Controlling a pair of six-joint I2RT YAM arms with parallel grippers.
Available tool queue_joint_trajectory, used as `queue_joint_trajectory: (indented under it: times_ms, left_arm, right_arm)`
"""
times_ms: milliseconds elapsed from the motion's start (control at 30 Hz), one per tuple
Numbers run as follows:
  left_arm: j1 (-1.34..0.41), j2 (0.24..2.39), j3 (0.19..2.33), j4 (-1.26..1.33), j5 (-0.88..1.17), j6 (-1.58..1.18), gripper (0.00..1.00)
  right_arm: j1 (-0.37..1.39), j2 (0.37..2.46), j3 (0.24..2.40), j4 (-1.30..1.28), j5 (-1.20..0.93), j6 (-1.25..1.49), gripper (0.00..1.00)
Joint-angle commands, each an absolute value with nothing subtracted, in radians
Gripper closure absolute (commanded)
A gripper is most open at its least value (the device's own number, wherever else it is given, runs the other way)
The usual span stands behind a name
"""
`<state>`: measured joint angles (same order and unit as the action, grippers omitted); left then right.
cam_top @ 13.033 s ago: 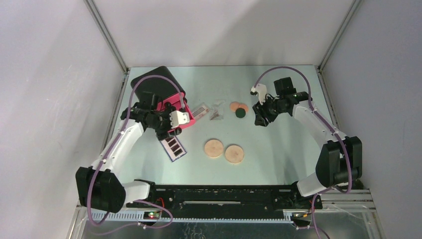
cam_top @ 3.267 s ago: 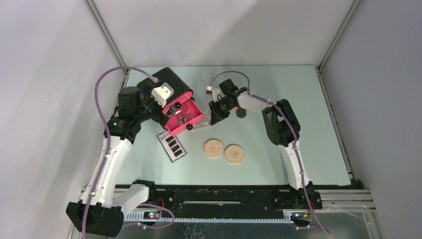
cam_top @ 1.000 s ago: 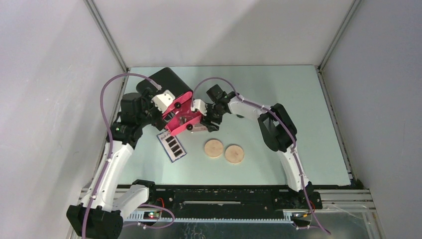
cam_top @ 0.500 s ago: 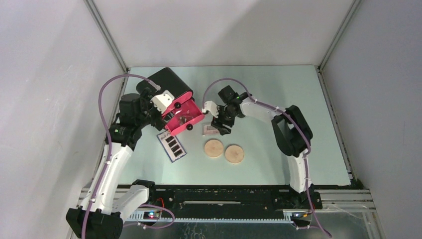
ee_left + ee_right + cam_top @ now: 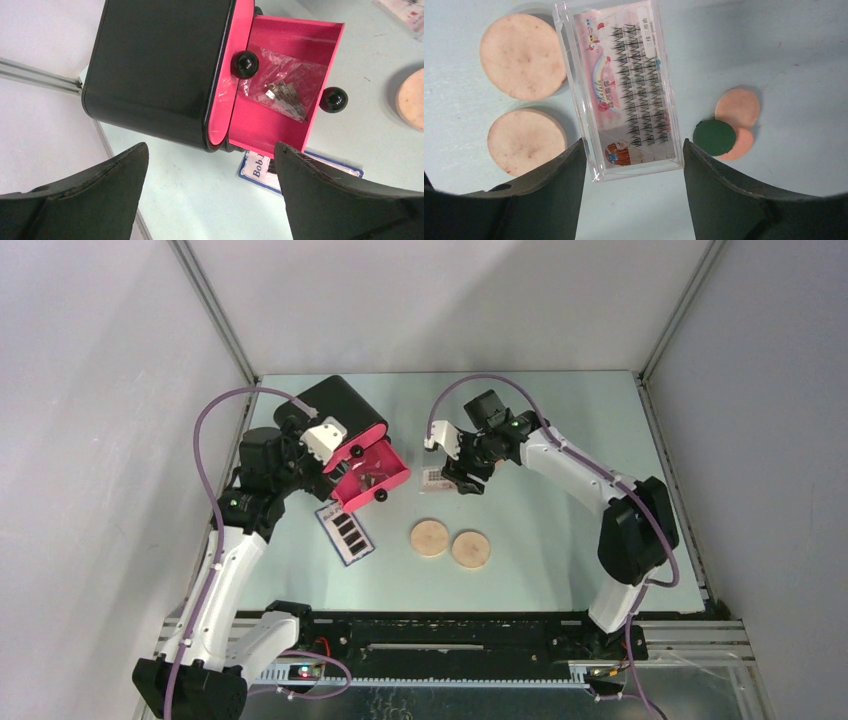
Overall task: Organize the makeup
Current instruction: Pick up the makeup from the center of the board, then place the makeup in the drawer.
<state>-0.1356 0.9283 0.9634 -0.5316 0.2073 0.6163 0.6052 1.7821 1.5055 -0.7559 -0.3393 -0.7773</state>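
Observation:
The makeup lies spread on the pale table. My right gripper (image 5: 452, 478) (image 5: 633, 145) is shut on a clear lash case (image 5: 432, 480) (image 5: 624, 85), gripping its near end well above the table. Two tan discs (image 5: 430, 537) (image 5: 471, 549) lie in front of it. A dark-green round (image 5: 714, 137) rests on two peach rounds (image 5: 737, 107). The black box (image 5: 335, 405) has one pink drawer (image 5: 260, 130) pulled out, with a clear packet (image 5: 280, 90) inside. My left gripper (image 5: 335, 452) (image 5: 210, 150) hangs open above the box's front. The flat palette (image 5: 347, 533) lies beside the drawer.
The box stands close to the left wall rail (image 5: 240, 440). Two black knobs (image 5: 245, 64) (image 5: 333, 99) stick out from the drawer fronts. The right arm's elbow (image 5: 635, 530) sits over the table's right side.
My right gripper has drawn back from the open drawer, moving right and toward the table's far side with the lash case in it. The left arm has stayed in place.

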Motion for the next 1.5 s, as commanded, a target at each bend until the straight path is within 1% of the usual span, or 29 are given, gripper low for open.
queue_joint_trajectory:
  times_ms: [0, 200, 500, 733, 867, 1133, 1467]
  left_arm:
    - [-0.140, 0.923, 1.031, -0.485, 0.164, 0.522, 0.00]
    - [-0.134, 0.930, 1.059, -0.473, 0.105, 0.422, 0.00]
    - [-0.051, 0.916, 1.089, -0.440, 0.086, 0.312, 0.00]
    - [-0.038, 0.893, 1.080, -0.435, 0.109, 0.305, 0.00]
    - [-0.037, 0.875, 1.066, -0.428, 0.112, 0.312, 0.00]
    - [-0.035, 0.856, 1.053, -0.418, 0.115, 0.325, 0.00]
    - [-0.035, 0.851, 1.045, -0.417, 0.113, 0.336, 0.00]
  right_arm:
    - [0.628, 1.694, 1.520, -0.802, -0.331, -0.791, 1.00]
    - [0.698, 1.731, 1.630, -0.859, -0.324, -0.819, 1.00]
    - [0.774, 1.941, 1.958, -0.988, -0.341, -0.880, 1.00]
    - [0.813, 2.115, 2.207, -1.070, -0.342, -0.920, 1.00]
    - [0.835, 2.183, 2.281, -1.073, -0.337, -0.948, 1.00]
    - [0.860, 2.266, 2.350, -1.024, -0.311, -0.972, 1.00]
    - [0.876, 2.330, 2.432, -0.990, -0.302, -0.989, 1.00]
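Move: The right hand already holds the lash box clear of the table; the open pink drawer it is being brought to lies about 19 cm left, 5 cm ahead and 9 cm below. The nearer powder puff is some 5 cm left and 6 cm back, the farther puff 5 cm right and 9 cm back, both roughly 12 cm down; the lash card is about 26 cm left and 5 cm back. From the left hand, the drawer is roughly 12 cm ahead, 7 cm right and 18 cm down. Leftward in an arc, the right hand carries the pinched lash box about 17 cm to above the open drawer, first rising with a slight pull back, then sinking partway, while turning some 20 degrees counter-clockwise and keeping its grip. The empty left hand, fingers still wide open, backs off up and to the left from over the drawer, rolling and turning counter-clockwise. ##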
